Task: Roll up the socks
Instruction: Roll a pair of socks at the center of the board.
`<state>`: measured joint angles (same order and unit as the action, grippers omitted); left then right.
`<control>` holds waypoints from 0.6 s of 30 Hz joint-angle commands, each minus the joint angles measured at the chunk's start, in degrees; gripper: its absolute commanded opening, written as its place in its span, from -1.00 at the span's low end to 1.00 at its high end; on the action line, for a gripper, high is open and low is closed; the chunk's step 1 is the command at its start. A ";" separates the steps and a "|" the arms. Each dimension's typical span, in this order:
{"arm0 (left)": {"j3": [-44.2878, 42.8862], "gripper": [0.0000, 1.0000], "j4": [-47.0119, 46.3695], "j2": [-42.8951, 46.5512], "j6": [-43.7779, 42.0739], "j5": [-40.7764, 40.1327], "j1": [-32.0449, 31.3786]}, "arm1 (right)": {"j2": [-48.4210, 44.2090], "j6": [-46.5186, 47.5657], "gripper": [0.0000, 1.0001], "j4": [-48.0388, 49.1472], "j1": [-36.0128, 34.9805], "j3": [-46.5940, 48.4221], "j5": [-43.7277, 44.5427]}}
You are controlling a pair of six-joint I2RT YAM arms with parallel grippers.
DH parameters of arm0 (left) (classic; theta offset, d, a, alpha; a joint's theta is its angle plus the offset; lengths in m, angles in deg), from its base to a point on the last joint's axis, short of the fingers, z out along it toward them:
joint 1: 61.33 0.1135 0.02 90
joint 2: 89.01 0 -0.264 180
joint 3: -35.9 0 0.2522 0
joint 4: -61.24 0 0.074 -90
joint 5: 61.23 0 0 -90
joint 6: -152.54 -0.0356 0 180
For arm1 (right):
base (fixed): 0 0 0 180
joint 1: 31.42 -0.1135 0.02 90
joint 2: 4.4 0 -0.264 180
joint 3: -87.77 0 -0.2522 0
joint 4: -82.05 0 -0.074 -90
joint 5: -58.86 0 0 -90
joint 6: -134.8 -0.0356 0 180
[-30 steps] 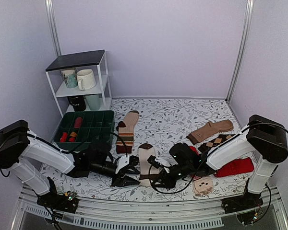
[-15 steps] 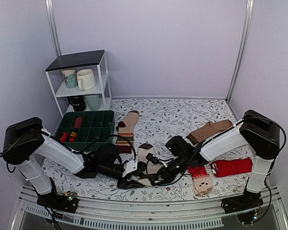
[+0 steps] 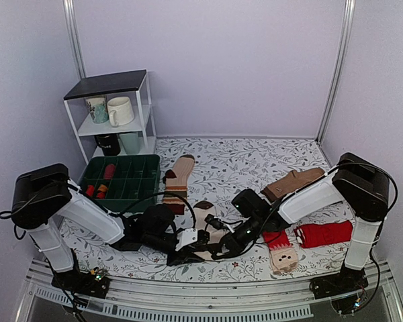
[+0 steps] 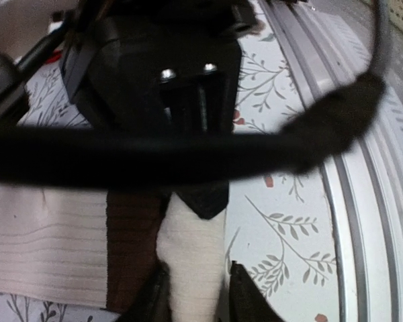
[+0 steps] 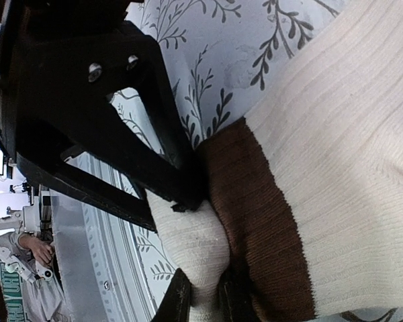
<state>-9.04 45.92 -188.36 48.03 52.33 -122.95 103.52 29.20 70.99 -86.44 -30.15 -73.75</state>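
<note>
One of the socks (image 3: 202, 217) lies at the front middle of the table, cream with a tan-brown toe pointing away. In the left wrist view its cream body (image 4: 47, 245) and dark brown band (image 4: 131, 248) lie flat, with a cream fold (image 4: 191, 255) standing up at the near end. My left gripper (image 4: 196, 296) is closing on that fold, a finger on each side. My right gripper (image 5: 203, 300) pinches the same bunched cream end (image 5: 195, 245) beside the brown band (image 5: 255, 221). From above, both grippers (image 3: 190, 249) (image 3: 217, 248) meet at the sock's near end.
A tan striped sock (image 3: 178, 176) lies beside the green divided tray (image 3: 121, 176). A white shelf with mugs (image 3: 114, 111) stands at the back left. To the right lie a brown sock (image 3: 294, 182), red socks (image 3: 326, 233) and a small patterned sock (image 3: 283, 258). The metal rail (image 4: 373, 201) runs close by.
My left arm reached rightward to the sock's near end and its jaws narrowed onto the cream fold. My right arm turned a little, staying pinched on the sock.
</note>
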 commanded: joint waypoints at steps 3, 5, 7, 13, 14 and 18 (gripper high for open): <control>-1.81 -0.65 1.27 -2.34 0.85 0.73 -1.03 | 4.74 -0.79 -0.91 -10.12 0.26 -2.01 3.99; -2.16 -0.75 1.59 -2.90 1.23 1.08 -1.03 | 4.84 -0.99 -0.90 -9.88 0.18 -2.04 3.86; -2.22 -0.89 1.94 -3.21 1.57 1.52 -1.03 | 4.80 -1.16 -0.89 -9.73 0.21 -2.08 3.98; -1.97 -1.00 5.22 -2.69 4.41 1.50 -0.60 | 1.47 -0.79 -0.59 -7.09 0.27 -2.55 6.72; -1.70 -1.00 5.40 -2.28 5.42 1.88 -0.24 | -0.24 -0.42 -0.53 -6.10 0.33 -2.91 8.04; -0.22 -1.00 6.10 -0.95 10.21 3.53 1.45 | -8.75 0.94 -0.29 2.02 0.28 -6.70 14.23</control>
<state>-10.70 46.95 -189.74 52.86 53.81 -122.65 100.88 28.79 71.67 -86.20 -31.55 -72.44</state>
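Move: Between the left hand's parted fingers sits the left end of the cream sock roll, its middle about 3 cm to the right at the same height; the brown band lies some 3 cm ahead of the roll, and the flat cream sock body about 10 cm ahead of it. The right hand already pinches the roll's right end, the middle roughly 2 cm to its left; the red Santa sock lies some 17 cm to its right and 5 cm farther out. Closing onto the left end of the cream roll, the left fingers go from about a third open to nearly shut and pinch it, edging barely half a centimetre right and then holding with a slight wrist twist of some 5 degrees. The right hand stays put until the left has its grip, then opens its fingers about a quarter of their range, lets go of the right end and starts rising, about 1 cm. ##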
